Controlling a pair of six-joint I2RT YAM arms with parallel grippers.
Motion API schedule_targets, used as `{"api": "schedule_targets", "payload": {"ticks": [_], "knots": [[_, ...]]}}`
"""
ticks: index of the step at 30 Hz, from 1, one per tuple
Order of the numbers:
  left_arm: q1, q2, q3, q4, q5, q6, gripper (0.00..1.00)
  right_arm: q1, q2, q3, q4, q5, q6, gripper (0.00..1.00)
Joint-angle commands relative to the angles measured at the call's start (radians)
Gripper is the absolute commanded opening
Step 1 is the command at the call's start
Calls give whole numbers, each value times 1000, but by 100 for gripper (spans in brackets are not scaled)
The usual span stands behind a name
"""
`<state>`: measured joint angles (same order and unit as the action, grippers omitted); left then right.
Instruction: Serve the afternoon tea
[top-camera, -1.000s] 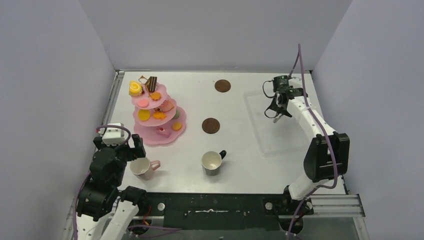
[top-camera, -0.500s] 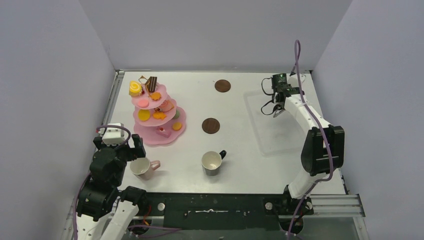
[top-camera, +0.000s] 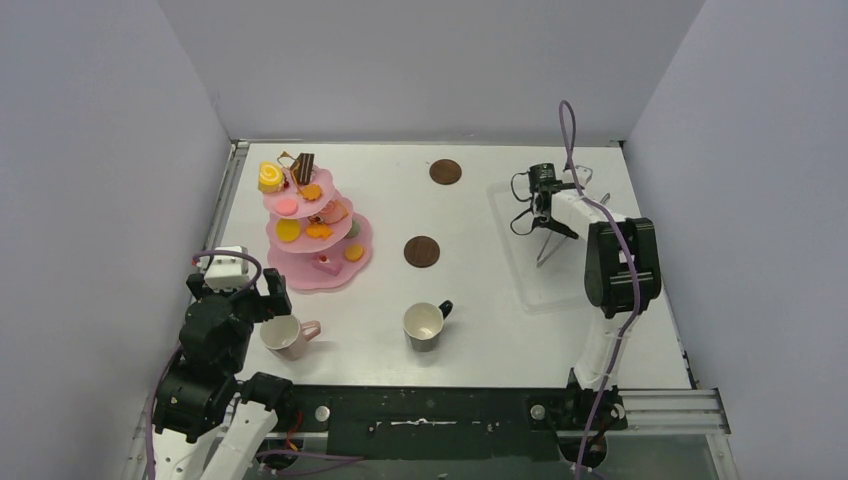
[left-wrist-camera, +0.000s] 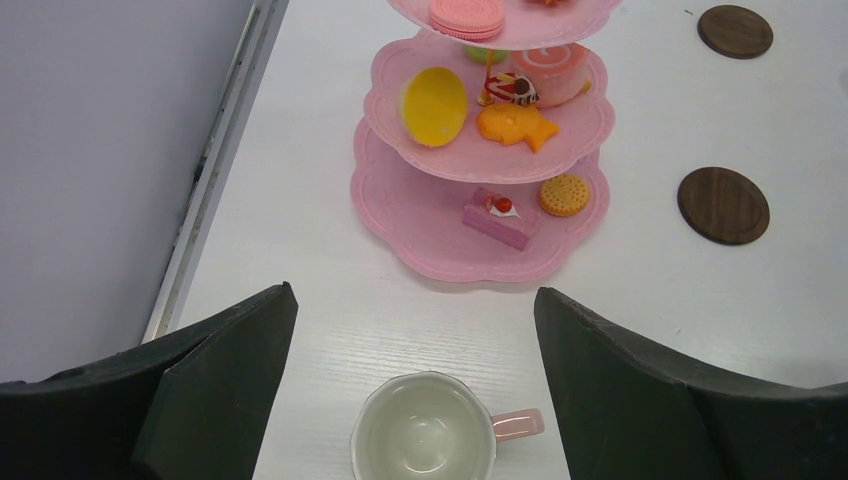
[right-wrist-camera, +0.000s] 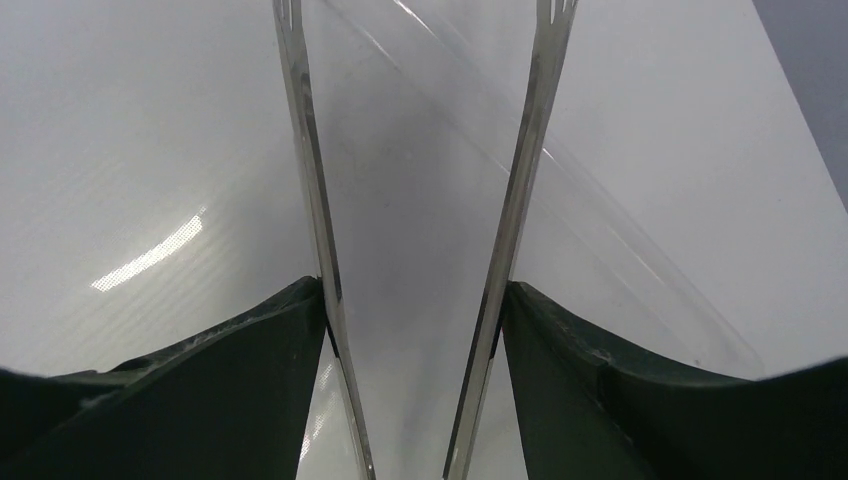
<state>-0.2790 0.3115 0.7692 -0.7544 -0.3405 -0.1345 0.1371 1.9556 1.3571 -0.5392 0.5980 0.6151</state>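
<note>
The pink three-tier stand (top-camera: 318, 235) (left-wrist-camera: 480, 150) carries several toy pastries at the left of the table. A pink mug (top-camera: 285, 337) (left-wrist-camera: 425, 440) stands upright near the front left, directly below my left gripper (top-camera: 258, 300) (left-wrist-camera: 414, 295), whose jaws are wide open around nothing. The black mug (top-camera: 425, 326) stands near the front centre. Two brown coasters (top-camera: 445, 171) (top-camera: 421, 251) lie bare in mid-table. My right gripper (top-camera: 545, 212) (right-wrist-camera: 415, 290) is partly open around the metal tongs (top-camera: 545, 248) (right-wrist-camera: 310, 150), one finger pressing on each arm, with the tips pointing down over the clear tray.
The clear plastic tray (top-camera: 520, 285) (right-wrist-camera: 640, 270) lies at the right under the tongs. Grey walls close in the table at the left, back and right. A metal rail (left-wrist-camera: 215, 170) runs along the left edge.
The right arm has folded in and swung left, bringing the tongs down over the tray. Its jaws stand a little wider with the tongs spread. The left arm has not moved.
</note>
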Motion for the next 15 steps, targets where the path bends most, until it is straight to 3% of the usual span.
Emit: {"api": "schedule_targets", "payload": {"ticks": [1,5,12,15], "knots": [[0,-3,7,56,0,7,88,3,-9,-2,59,34,12,64],[1,0,6,57,0,7,88,2,-3,2,43,24,4,67],[1,9,8,58,3,7,88,1,-37,31,-14,-19,-19,92],[1,6,8,57,3,8,88,1,-63,49,-64,-34,-26,96]]}}
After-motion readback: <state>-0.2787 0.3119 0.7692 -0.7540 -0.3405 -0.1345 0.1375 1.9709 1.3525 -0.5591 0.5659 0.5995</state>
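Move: Right at the right fingertips, already held between them, are the tongs, their middle about 1 cm below the hand. The middle of the clear tray under them lies some 4 cm back, 5 cm to the left and 3 cm down. The near coaster is about 37 cm left and 5 cm back of the right hand, the far coaster roughly 33 cm left and 13 cm ahead. From the idle left hand the tray lies about 20 cm ahead, 60 cm to the right and 23 cm below. Easing the last centimetre or so down into the clear tray and drifting slightly back, the right hand, its wrist slant hardly changing, spreads its fingers from a bit over half open to nearly full width. Both pads come away from the arms of the tongs, letting them go inside the tray. ##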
